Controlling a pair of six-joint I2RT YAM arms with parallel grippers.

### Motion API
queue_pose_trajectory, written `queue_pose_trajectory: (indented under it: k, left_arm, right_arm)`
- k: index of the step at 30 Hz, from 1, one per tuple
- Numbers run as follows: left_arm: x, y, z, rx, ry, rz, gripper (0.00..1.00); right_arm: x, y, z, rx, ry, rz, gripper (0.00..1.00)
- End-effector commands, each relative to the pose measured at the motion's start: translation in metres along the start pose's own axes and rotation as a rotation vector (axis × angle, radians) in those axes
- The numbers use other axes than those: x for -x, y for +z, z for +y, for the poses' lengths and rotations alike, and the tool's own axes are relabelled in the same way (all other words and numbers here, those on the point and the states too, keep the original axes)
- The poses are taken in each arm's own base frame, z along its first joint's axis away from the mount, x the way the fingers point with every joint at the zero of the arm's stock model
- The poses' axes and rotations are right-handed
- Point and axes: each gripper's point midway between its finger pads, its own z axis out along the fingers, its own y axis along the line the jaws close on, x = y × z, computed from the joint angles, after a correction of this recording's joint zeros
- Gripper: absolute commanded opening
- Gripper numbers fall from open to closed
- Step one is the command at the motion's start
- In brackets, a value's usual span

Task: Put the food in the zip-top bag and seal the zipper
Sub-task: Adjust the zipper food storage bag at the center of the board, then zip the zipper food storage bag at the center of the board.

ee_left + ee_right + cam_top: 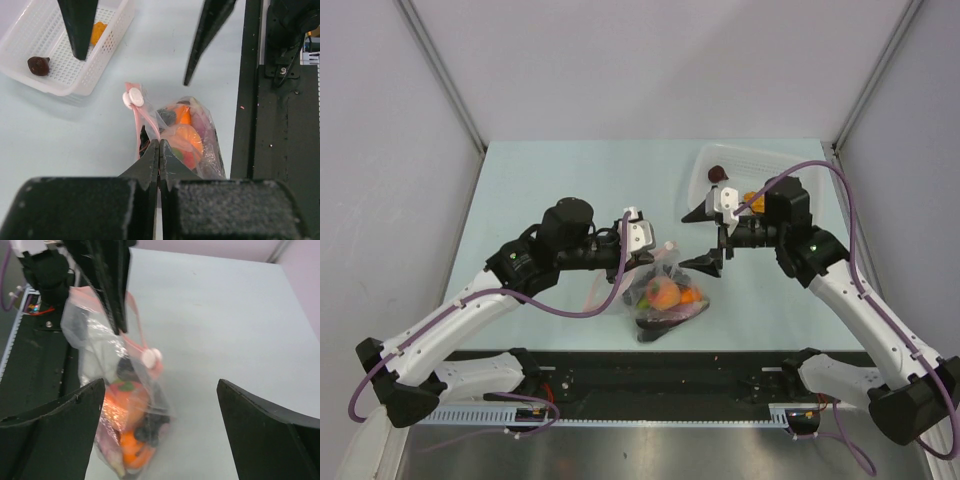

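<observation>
The zip-top bag [665, 298] hangs low over the table's near side, and it bulges with food [663, 292]: a peach-orange fruit [127, 396], an orange ball [131, 452] and a dark grape cluster [150, 422]. My left gripper [159, 145] is shut on the bag's top edge beside the pink zipper [144, 120], whose white slider [133, 98] sits at the strip's far end. In the top view the left gripper [653, 258] is just above the bag. My right gripper [161, 390] stands open close to the bag, touching nothing.
A white perforated basket [770, 160] at the back right holds a dark brown piece [38, 65] and an orange piece [98, 32]. The black base rail [650, 375] runs along the near edge, in front of the bag.
</observation>
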Motion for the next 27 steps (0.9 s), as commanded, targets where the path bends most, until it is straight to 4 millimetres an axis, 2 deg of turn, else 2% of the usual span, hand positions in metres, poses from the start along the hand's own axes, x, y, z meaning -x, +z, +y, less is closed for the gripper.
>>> queue_pose_trajectory:
  k: [1, 4, 5, 9, 12, 13, 15, 16, 18, 19, 20, 22, 23, 24, 27]
  left_arm:
    - [0.023, -0.009, -0.008, -0.04, 0.059, -0.076, 0.0]
    - [0.026, -0.011, -0.011, -0.048, 0.065, -0.092, 0.0]
    - [0.027, -0.01, -0.011, -0.049, 0.067, -0.097, 0.0]
    - [0.028, -0.011, -0.013, -0.055, 0.077, -0.094, 0.0]
    - [0.027, -0.012, -0.014, -0.057, 0.087, -0.087, 0.0]
    - [0.027, -0.012, -0.014, -0.057, 0.087, -0.087, 0.0]
    - [0.025, -0.011, -0.017, -0.064, 0.087, -0.084, 0.0]
    - [0.025, -0.011, -0.018, -0.067, 0.089, -0.086, 0.0]
    - [0.022, -0.01, -0.018, -0.066, 0.092, -0.079, 0.0]
    - [0.023, -0.01, -0.018, -0.063, 0.096, -0.082, 0.0]
    - [0.024, -0.011, -0.017, -0.054, 0.099, -0.086, 0.0]
    - [0.026, -0.01, -0.014, -0.036, 0.086, -0.091, 0.01]
    - [0.029, -0.011, -0.01, -0.016, 0.075, -0.098, 0.04]
    - [0.032, -0.012, -0.003, 0.023, 0.047, -0.098, 0.19]
    - [0.041, -0.009, 0.003, 0.053, 0.04, -0.106, 0.44]
  right_arm:
    - [0.005, -0.012, -0.02, -0.057, -0.005, -0.009, 1.0]
    - [-0.003, -0.006, -0.018, -0.003, -0.004, -0.012, 0.91]
    - [-0.002, -0.004, -0.016, 0.014, -0.004, -0.023, 0.84]
    - [-0.002, 0.01, 0.002, 0.106, -0.028, -0.036, 0.77]
    - [-0.006, 0.016, 0.016, 0.157, -0.015, -0.025, 0.66]
    - [-0.007, 0.017, 0.018, 0.165, -0.014, -0.023, 0.55]
    - [-0.008, 0.018, 0.016, 0.16, -0.012, -0.022, 0.44]
    - [-0.006, 0.019, 0.013, 0.152, -0.009, -0.026, 0.32]
    - [-0.004, 0.019, 0.01, 0.138, -0.016, -0.027, 0.19]
    - [-0.005, 0.019, 0.01, 0.135, -0.015, -0.024, 0.07]
    - [-0.005, 0.019, 0.01, 0.132, -0.013, -0.023, 0.01]
    - [-0.004, 0.018, 0.01, 0.127, -0.013, -0.021, 0.0]
    - [-0.004, 0.017, 0.009, 0.121, -0.013, -0.018, 0.0]
    - [-0.003, 0.016, 0.01, 0.119, -0.012, -0.019, 0.0]
    - [0.002, 0.015, 0.012, 0.116, -0.013, -0.029, 0.0]
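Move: The white slider at the zipper's right end sits about 3 cm left of the open right gripper, 1 cm back and 2 cm lower; from the left gripper, still shut on the bag's pink rim, it is roughly 6 cm right and 3 cm ahead, 1 cm lower. The bagged peach lies some 8 cm back, 5 cm left and 10 cm below the right gripper; the white basket's middle is about 17 cm ahead, 17 cm right and 13 cm down. Swing the open right gripper first forward and slightly right, about 2 cm, then back, left and down around the end of the zipper, ending roughly 2.5 cm lower; shut its fingers to pinch the pink strip just beside the slider and stay there. Meanwhile ease the left gripper back about 1 cm with its hold kept, then begin opening it to release the rim. ##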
